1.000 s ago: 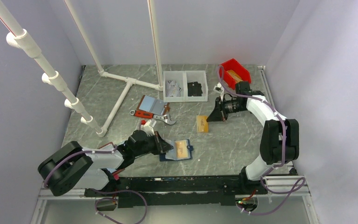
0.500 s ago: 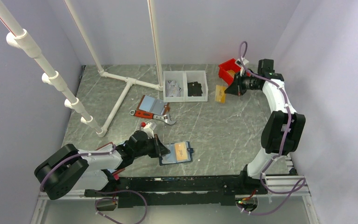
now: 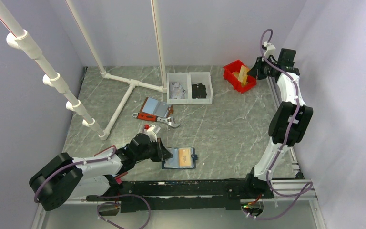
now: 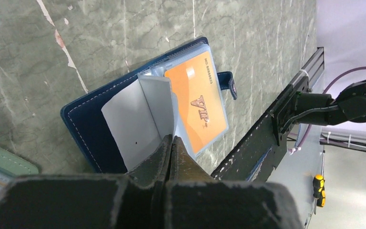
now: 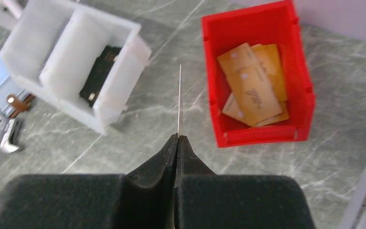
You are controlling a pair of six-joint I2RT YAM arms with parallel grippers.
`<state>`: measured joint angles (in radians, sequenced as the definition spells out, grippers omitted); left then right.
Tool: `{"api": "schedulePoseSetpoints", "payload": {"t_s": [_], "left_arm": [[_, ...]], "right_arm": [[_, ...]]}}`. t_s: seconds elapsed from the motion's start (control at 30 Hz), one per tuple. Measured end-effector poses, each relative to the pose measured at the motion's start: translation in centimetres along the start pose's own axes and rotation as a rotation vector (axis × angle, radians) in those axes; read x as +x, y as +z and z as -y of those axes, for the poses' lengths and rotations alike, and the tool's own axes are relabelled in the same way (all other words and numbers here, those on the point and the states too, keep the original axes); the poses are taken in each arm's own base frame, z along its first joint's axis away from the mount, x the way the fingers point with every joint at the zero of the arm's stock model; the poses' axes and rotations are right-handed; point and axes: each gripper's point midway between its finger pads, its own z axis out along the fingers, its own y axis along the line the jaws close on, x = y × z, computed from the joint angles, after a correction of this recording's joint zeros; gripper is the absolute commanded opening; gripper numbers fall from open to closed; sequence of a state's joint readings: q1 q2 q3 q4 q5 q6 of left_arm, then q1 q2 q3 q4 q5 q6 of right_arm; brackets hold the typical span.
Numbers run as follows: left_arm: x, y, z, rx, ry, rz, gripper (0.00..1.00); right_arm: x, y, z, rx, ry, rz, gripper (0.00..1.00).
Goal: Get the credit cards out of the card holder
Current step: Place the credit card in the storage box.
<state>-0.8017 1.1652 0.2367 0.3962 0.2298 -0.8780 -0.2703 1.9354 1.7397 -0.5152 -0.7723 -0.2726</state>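
The navy card holder lies open near the table's front edge. An orange-gold credit card sits in its light blue pocket. My left gripper is shut at the holder's left side, its tips pinching the edge of the pale inner flap. At the back right, my right gripper is shut on a tan credit card, held upright over the red bin. That card shows edge-on in the right wrist view. A black card is visible in the white tray.
Several tan cards lie in the red bin. A white two-compartment tray stands left of it. A red-edged holder, a wrench and a white pipe frame sit mid-left. A green-edged holder lies beside the navy one.
My right arm has carried the tan card from the middle of the table up and right to above the red bin. The left gripper and the holder shifted slightly.
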Motion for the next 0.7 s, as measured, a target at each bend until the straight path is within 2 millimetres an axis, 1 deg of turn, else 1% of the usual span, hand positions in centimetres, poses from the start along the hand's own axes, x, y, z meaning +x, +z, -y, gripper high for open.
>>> {"api": "schedulePoseSetpoints", "payload": {"t_s": [0.13,0.4,0.47,0.57,0.7], "left_arm": [[0.1,-0.1,0.1,0.011,0.021,-0.007,0.0],[0.2,0.1,0.5,0.032,0.065,-0.031,0.0],[0.1,0.1,0.7,0.039,0.076,-0.037,0.0],[-0.1,0.1,1.0,0.049,0.092,-0.039,0.0],[-0.2,0.1,1.0,0.052,0.102,-0.045,0.0]], "right_arm": [[-1.1,1.1,2.8,0.062,0.014,0.041,0.0],[-2.9,4.3,7.0,0.117,0.05,0.096,0.0],[-2.6,5.0,7.6,0.116,0.066,0.097,0.0],[-1.6,6.2,8.5,0.112,0.102,0.085,0.0],[0.6,7.9,9.3,0.098,0.146,0.054,0.0]]}}
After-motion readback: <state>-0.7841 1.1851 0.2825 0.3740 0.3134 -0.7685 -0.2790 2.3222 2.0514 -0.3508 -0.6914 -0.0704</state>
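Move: The red storage box I'm bringing the held card to is about 12 cm ahead of my right hand, some 2 cm to its right and roughly 15 cm below. Yellow cards already lie on its floor, about 12 cm ahead, 2 cm right and 17 cm down. The white two-part box sits about 25 cm left and 4 cm ahead, 15 cm below. From my left hand the red box is some 42 cm ahead and 36 cm right, about level. With the card still pinched, I carry my right hand forward about 10 cm and nearly 4 cm to the right towards the red box, then ease off the forward travel and sink some 6 cm, bringing the card over the yellow cards. My wrist turns about 10 degrees clockwise; the fingers stay shut. My left hand stays by the open holder, keeping its hold on the pale sleeve. ##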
